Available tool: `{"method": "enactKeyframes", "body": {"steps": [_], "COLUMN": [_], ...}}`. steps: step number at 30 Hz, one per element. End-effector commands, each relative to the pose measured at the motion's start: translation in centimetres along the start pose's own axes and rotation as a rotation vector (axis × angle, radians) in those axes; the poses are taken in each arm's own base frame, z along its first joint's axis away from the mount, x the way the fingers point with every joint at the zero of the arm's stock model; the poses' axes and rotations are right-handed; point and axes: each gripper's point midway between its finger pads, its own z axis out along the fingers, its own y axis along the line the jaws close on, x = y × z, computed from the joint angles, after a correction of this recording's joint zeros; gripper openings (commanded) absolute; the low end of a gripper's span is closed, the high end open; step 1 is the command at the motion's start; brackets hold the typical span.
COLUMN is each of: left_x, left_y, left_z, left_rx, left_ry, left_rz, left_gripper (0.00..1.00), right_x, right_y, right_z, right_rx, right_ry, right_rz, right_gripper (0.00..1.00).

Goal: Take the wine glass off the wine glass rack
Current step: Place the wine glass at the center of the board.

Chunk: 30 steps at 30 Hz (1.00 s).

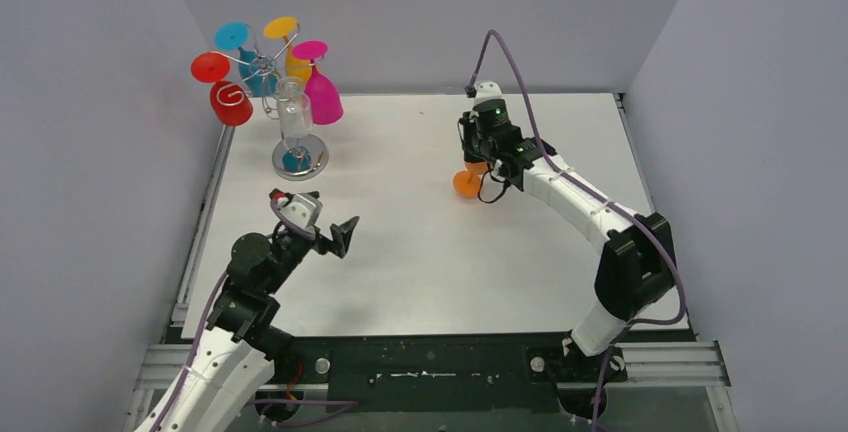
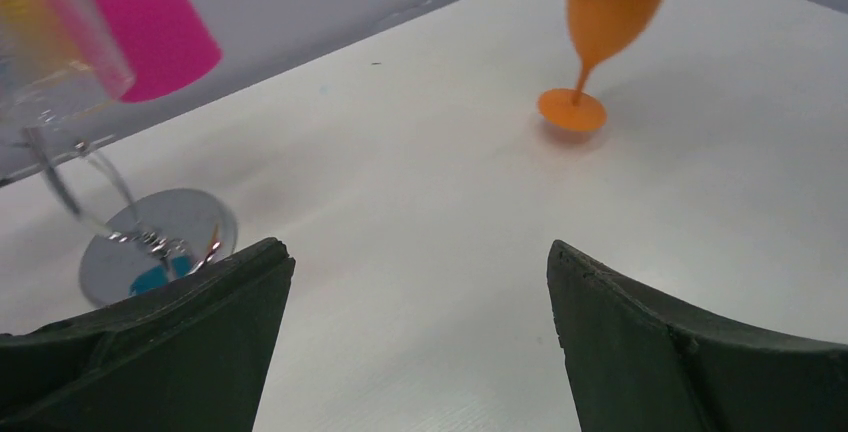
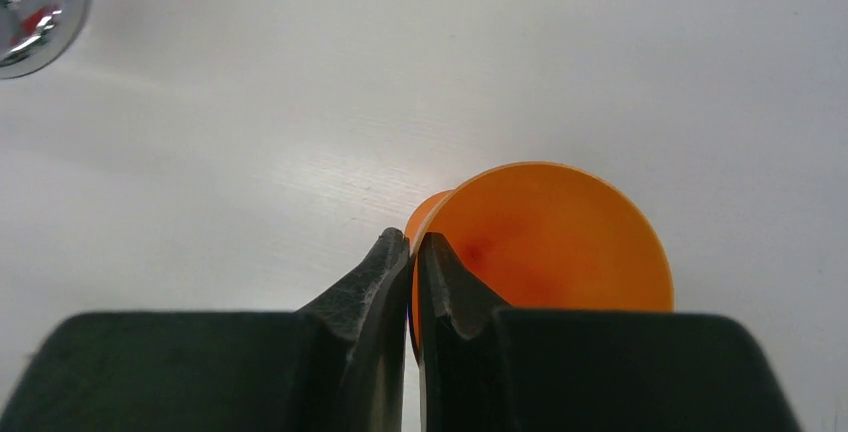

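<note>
The wine glass rack (image 1: pixel 300 157) stands at the table's far left, its round shiny base (image 2: pixel 150 242) also in the left wrist view. Several coloured glasses and a clear one (image 1: pixel 292 112) hang upside down from its arms. An orange wine glass (image 1: pixel 467 183) is held upright just above the table mid-right, foot down (image 2: pixel 572 110). My right gripper (image 3: pixel 412 242) is shut on its rim (image 3: pixel 560 242), one finger inside and one outside. My left gripper (image 1: pixel 320 220) hovers in front of the rack base, jaws wide open with nothing between them (image 2: pixel 420 252).
A pink glass (image 1: pixel 322 97) hangs on the rack's right side and a red glass (image 1: pixel 230 102) on its left, close to the grey left wall (image 1: pixel 100 152). Walls enclose the white table (image 1: pixel 430 272) on three sides.
</note>
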Motion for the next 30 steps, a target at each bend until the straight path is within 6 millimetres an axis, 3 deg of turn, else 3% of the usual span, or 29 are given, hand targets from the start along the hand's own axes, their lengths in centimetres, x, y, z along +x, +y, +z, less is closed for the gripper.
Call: {"method": "enactKeyframes", "body": {"steps": [1,5,12,16,24,30], "left_x": [-1.5,-1.0,-0.5,0.0,0.4,0.5], "left_y": [5.3,7.5,8.2,9.1,9.2,9.5], "left_z": [-0.8,-1.2,-0.9,-0.9,-0.9,-1.0], "left_rx": [-0.273,-0.345,-0.348,-0.389,-0.388,-0.402], "left_ry": [-0.094,-0.108,-0.093,-0.061,-0.049,-0.045], "left_rz": [-0.157,-0.224,-0.250,-0.267,-0.264,-0.262], "left_gripper": [0.97,0.97,0.97,0.97,0.97,0.97], "right_x": [-3.8,-4.2,-4.0,-3.9,-4.2,-5.9], "right_y": [-3.4,-3.3,-4.0,-3.8,-3.4,-2.6], "right_z": [2.4,4.7,7.5,8.1,8.2,7.0], "right_rx": [0.225,0.233,0.245,0.216,0.207,0.181], "right_ry": [-0.130,-0.126,-0.079,-0.053,0.009,-0.013], "right_rz": [0.001,0.007,-0.015,-0.023,-0.063,-0.061], "right_gripper": [0.00,0.00,0.00,0.00,0.24,0.36]}}
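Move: The right hand holds the orange wine glass by its rim. The bare spot on the board where the glass is headed lies about 8 cm ahead of this hand, 3 cm to its right and 20 cm below. The rack's base is about 48 cm to its left and 10 cm ahead, down on the board. From the empty left hand, that spot is roughly 24 cm ahead, 34 cm to the right and 23 cm below. Right hand carries the glass about 10 cm forward and down onto the board, then opens; left swings left. ##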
